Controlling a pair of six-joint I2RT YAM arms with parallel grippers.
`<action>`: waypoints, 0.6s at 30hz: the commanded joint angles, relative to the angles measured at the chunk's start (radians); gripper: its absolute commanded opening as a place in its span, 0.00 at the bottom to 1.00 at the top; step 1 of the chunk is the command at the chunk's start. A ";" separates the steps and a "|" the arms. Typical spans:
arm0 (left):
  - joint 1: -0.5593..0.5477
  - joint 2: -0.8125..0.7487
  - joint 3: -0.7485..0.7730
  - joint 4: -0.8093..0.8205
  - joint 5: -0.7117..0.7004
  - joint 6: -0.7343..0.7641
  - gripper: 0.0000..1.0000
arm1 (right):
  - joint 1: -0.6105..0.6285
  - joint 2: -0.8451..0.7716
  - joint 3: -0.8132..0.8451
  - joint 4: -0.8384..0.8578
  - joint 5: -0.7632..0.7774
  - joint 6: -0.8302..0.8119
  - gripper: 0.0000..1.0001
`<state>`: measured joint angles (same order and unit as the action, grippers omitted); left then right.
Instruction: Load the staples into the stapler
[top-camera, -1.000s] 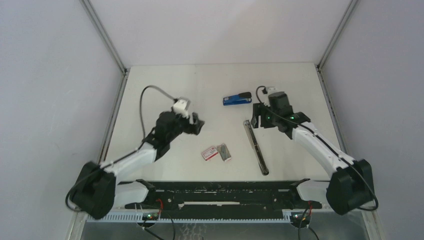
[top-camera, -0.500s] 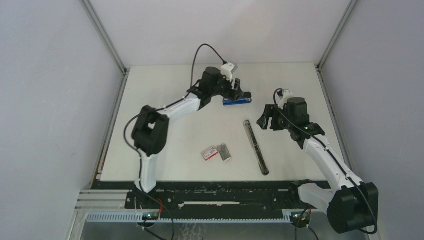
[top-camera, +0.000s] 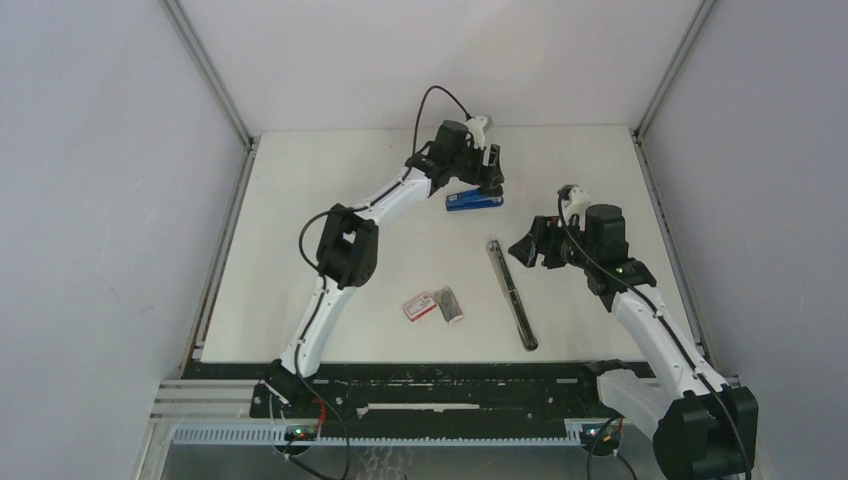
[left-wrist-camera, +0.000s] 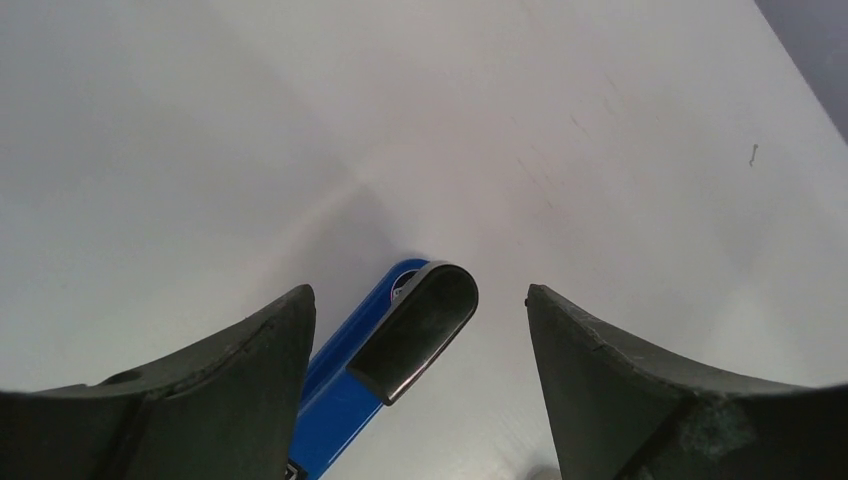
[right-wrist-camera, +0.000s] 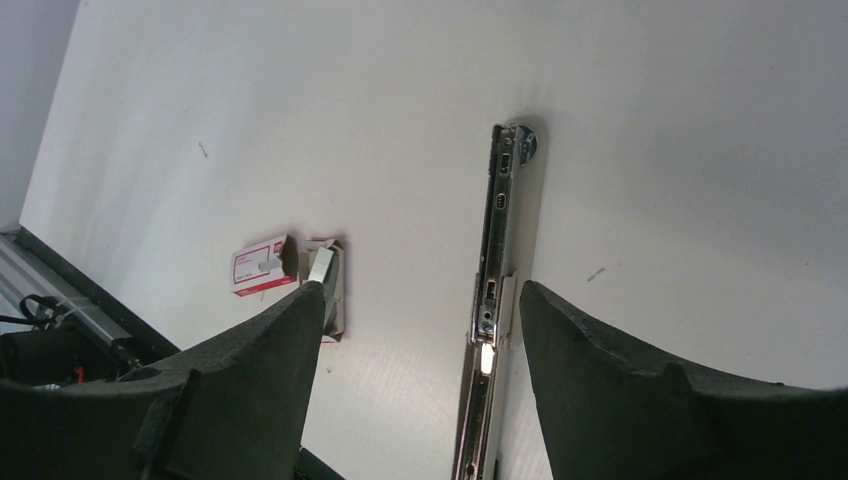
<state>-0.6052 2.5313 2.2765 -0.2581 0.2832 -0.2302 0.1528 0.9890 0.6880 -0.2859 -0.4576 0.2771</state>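
A blue stapler (top-camera: 473, 200) with a black end lies at the far middle of the table. My left gripper (top-camera: 487, 172) is open right above it. In the left wrist view the stapler (left-wrist-camera: 345, 395) lies between the spread fingers of that gripper (left-wrist-camera: 418, 292), nearer the left one, untouched. The red-and-white staple box (top-camera: 419, 306) and its grey tray (top-camera: 449, 305) lie near the front middle. My right gripper (top-camera: 528, 243) is open and empty beside the far end of a long metal rail (top-camera: 511, 292). The right wrist view shows the rail (right-wrist-camera: 495, 260), box (right-wrist-camera: 262, 266) and tray (right-wrist-camera: 328, 290) below the gripper (right-wrist-camera: 420, 285).
The white table (top-camera: 320, 230) is walled by grey panels on the left, back and right. A black mounting rail (top-camera: 440, 385) runs along the near edge.
My left arm has swung from the left middle of the table out to the far side, ending over the blue stapler. My right gripper has turned a little, its fingers staying nearly in place.
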 joint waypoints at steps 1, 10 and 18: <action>0.020 0.008 0.053 -0.042 -0.002 -0.129 0.81 | -0.018 -0.040 -0.007 0.057 -0.061 0.028 0.71; 0.015 -0.002 -0.011 -0.122 0.022 -0.200 0.79 | -0.039 -0.086 -0.033 0.070 -0.116 0.051 0.71; -0.027 -0.060 -0.067 -0.205 -0.114 -0.089 0.77 | -0.049 -0.125 -0.055 0.077 -0.132 0.072 0.71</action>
<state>-0.6018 2.5389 2.2196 -0.3889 0.2272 -0.3725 0.1112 0.8932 0.6369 -0.2630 -0.5636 0.3191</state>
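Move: The blue stapler's middle lies some 4 cm to the left of the open left gripper, about 2 cm back and 8 cm below. From the same hand, the opened grey stapler's middle is roughly 25 cm back and 3 cm to the right; the open staple box is about 28 cm back and 12 cm left. From the right hand the blue stapler lies about 21 cm ahead, 13 cm left and 13 cm below. Lower the left gripper about 5 cm onto the blue stapler, drawing it some 2 cm back and 2 cm left as you sink, and tip the fingers about 15 degrees further down. Keep the fingers open and let the far-side finger come against the stapler's body. Ease the empty right hand back and up about 2 cm. ##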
